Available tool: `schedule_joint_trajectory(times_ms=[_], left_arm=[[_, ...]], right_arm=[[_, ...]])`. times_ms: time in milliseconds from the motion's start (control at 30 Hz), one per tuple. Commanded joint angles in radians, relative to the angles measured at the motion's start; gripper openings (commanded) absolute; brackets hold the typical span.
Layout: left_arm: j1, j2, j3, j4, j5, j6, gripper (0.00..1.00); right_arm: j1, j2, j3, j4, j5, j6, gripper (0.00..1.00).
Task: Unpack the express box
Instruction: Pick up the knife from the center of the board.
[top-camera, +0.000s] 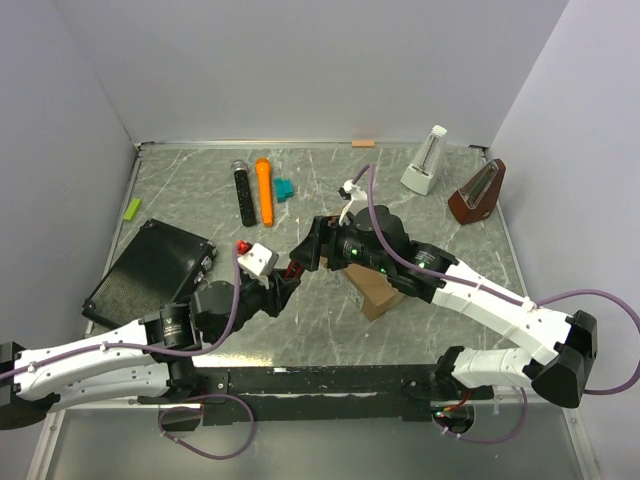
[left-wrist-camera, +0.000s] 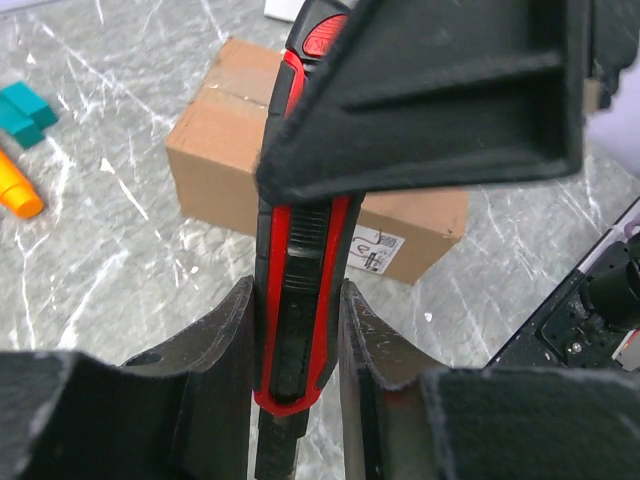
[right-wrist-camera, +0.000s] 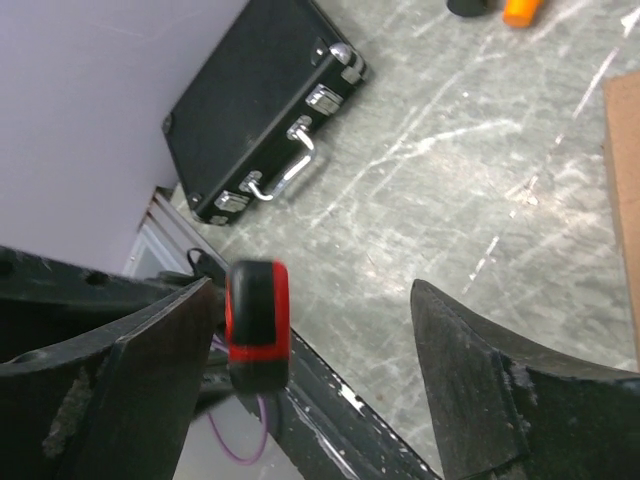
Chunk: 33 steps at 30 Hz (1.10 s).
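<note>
The express box (top-camera: 378, 292), a brown cardboard carton, lies mid-table, mostly hidden under my right arm. In the left wrist view the box (left-wrist-camera: 225, 150) shows a closed, taped top and a label on its side. My left gripper (left-wrist-camera: 297, 330) is shut on a red and black utility knife (left-wrist-camera: 300, 270), held above the table left of the box. My right gripper (right-wrist-camera: 312, 300) stands open around the knife's far end (right-wrist-camera: 257, 325), which sits close to its left finger; the right finger is well apart. In the top view the two grippers (top-camera: 285, 280) (top-camera: 315, 245) meet at the knife (top-camera: 293, 268).
A flat black case (top-camera: 150, 265) with metal latches lies at the left. An orange microphone (top-camera: 265, 190), a black microphone (top-camera: 243, 193) and a teal block (top-camera: 285, 188) lie at the back. Two metronomes, white (top-camera: 425, 162) and brown (top-camera: 478, 192), stand at the back right.
</note>
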Motion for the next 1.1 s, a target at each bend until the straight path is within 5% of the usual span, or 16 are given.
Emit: schedule_joint_trajectory(times_ms=[0,200,667,933,1000,1067], left_arm=[[-0.040,-0.014,-0.017,0.113,-0.072,0.044,0.01],[-0.064,0.014,-0.006,0.161,-0.097,0.054,0.01],[-0.096,0.037,0.040,0.205,-0.094,0.065,0.01],[-0.113,0.080,0.087,0.190,-0.114,0.055,0.01],[-0.113,0.088,0.100,0.160,-0.147,0.024,0.07],[-0.113,0.091,0.107,0.123,-0.175,-0.007,0.22]], right_arm=[[-0.004,-0.012,0.014,0.085,-0.025,0.029,0.81],[-0.003,-0.004,0.011,0.105,-0.040,0.029,0.68],[-0.004,0.008,-0.016,0.127,-0.041,0.029,0.64],[-0.004,0.016,-0.029,0.159,-0.074,0.017,0.21],[-0.006,0.006,-0.031,0.153,-0.069,0.013,0.00],[-0.007,-0.013,-0.032,0.139,-0.061,0.003,0.00]])
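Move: The left hand already holds the knife near its blade end, handle slanting up; the right gripper it is offered to is some 5 cm ahead, 5 cm right and 6 cm above. From the open right hand the knife's middle lies about 3 cm left, 2 cm back and 3 cm lower. The cardboard box is roughly 10 cm ahead, 10 cm right and 22 cm below the right hand; the orange torch about 33 cm ahead, 16 cm left and 25 cm below. The right hand eases left and up, under 2 cm each way with a brief dip midway, while its fingers part-close, pause, then shut on the upper part of the knife's handle and pinch it. The left hand keeps its steady grip near the blade end and brings the knife about 2.5 cm to the right and 1.5 cm up into the right gripper, its wrist hardly turning. ##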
